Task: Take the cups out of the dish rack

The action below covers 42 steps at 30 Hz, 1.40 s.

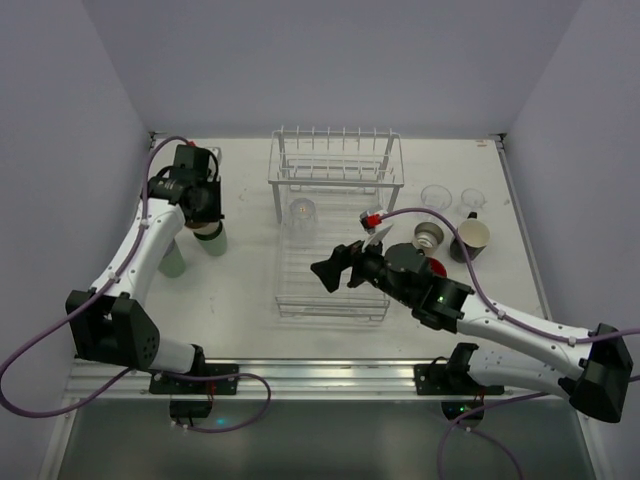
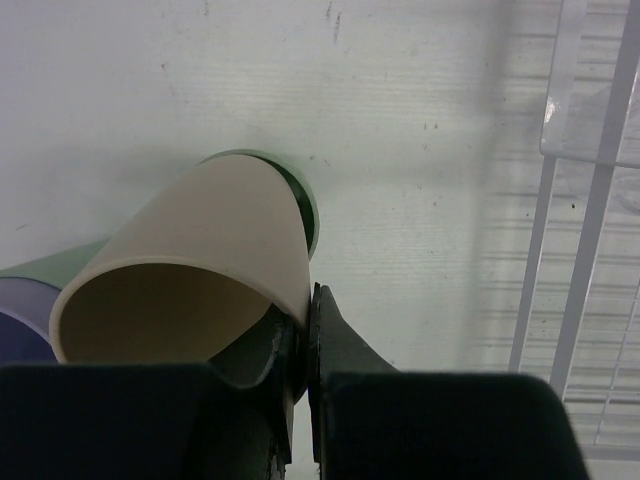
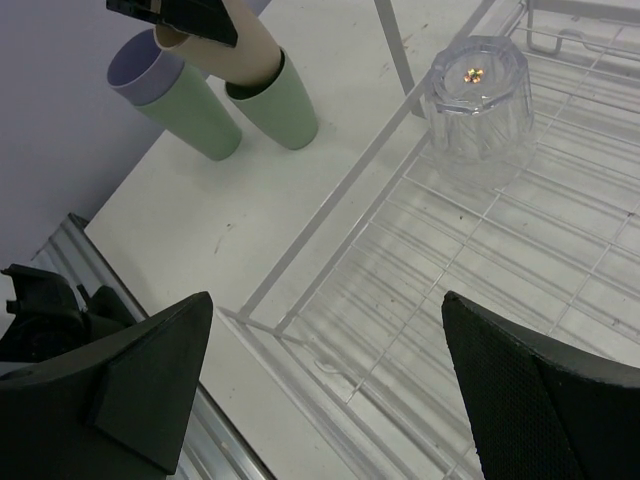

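Note:
My left gripper (image 2: 305, 325) is shut on the rim of a tan cup (image 2: 190, 265), one finger inside it and one outside. That cup leans in the mouth of a pale green cup (image 2: 305, 200) standing left of the dish rack (image 1: 330, 300). Beside them a lavender cup (image 3: 135, 65) sits in another green cup (image 3: 195, 120). One clear cup (image 3: 478, 95) stands upside down in the rack's low basket (image 3: 340, 180). My right gripper (image 3: 330, 370) hangs open over the basket's middle, nothing between its fingers. From above, the left gripper (image 1: 205, 218) and right gripper (image 1: 335, 268) both show.
Right of the rack stand two clear cups (image 1: 435, 195) (image 1: 472, 198), a black cup (image 1: 470, 240), a greyish cup (image 1: 428, 235) and a red cup (image 1: 437, 265) partly under my right arm. The rack's raised pronged shelf (image 1: 335, 150) is at the back.

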Tool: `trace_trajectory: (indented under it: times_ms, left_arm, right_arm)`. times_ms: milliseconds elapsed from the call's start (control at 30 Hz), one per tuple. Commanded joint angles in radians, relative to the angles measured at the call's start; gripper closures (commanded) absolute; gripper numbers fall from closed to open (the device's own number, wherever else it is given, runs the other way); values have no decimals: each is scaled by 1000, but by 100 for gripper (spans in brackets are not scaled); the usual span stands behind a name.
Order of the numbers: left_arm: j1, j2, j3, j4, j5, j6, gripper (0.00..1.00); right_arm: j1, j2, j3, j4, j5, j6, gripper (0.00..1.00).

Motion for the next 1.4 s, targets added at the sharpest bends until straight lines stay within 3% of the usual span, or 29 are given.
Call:
trace_trajectory:
  times_ms: [0, 133, 233, 467, 733, 867, 1100, 1367]
  left_arm:
    - [-9, 11, -5, 22, 7, 31, 100]
    - [-11, 30, -21, 36, -4, 29, 88]
    - [-11, 35, -30, 44, -18, 28, 72]
    - [-12, 15, -48, 68, -42, 14, 57]
    - [-17, -192, -131, 221, 80, -30, 28]
    - [-19, -341, -212, 327, 226, -64, 23]
    - [-22, -635, -396, 494, 330, -99, 12]
    - [-20, -728, -519, 522, 358, -87, 9]
  right_arm:
    - [-1, 25, 17, 18, 30, -16, 1]
    - [-1, 57, 29, 18, 51, -25, 1]
    - [-3, 89, 37, 41, 73, -36, 1]
    - [-4, 186, 66, 130, 102, -73, 1]
    - [-26, 365, 104, 314, 254, -156, 1]
    - [-43, 480, 161, 363, 304, -174, 1]
    - [-80, 676, 253, 464, 286, -221, 1]
    - [-89, 801, 385, 468, 332, -248, 1]
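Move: The left gripper holds the beige cup by its wall, its foot already in the mouth of the green cup, which is centred about 4 cm ahead, 3 cm left and 10 cm below. The lilac cup on another green cup stands some 14 cm left, 2 cm back, 8 cm below. From the open right gripper, the clear glass lies about 19 cm ahead, 8 cm left, 14 cm below, with the shelf leg roughly 6 cm left of the glass and level with it. Lower the left gripper about 2 cm to set the beige cup down into the green cup, opening the fingers to let it go; then lift away, back and a little right, tipping the fingers up some 35 degrees. Meanwhile reach the open right gripper about 15 cm forward, 10 cm down and 6 cm left to the clear glass, rolling its left side down and turning clockwise. ##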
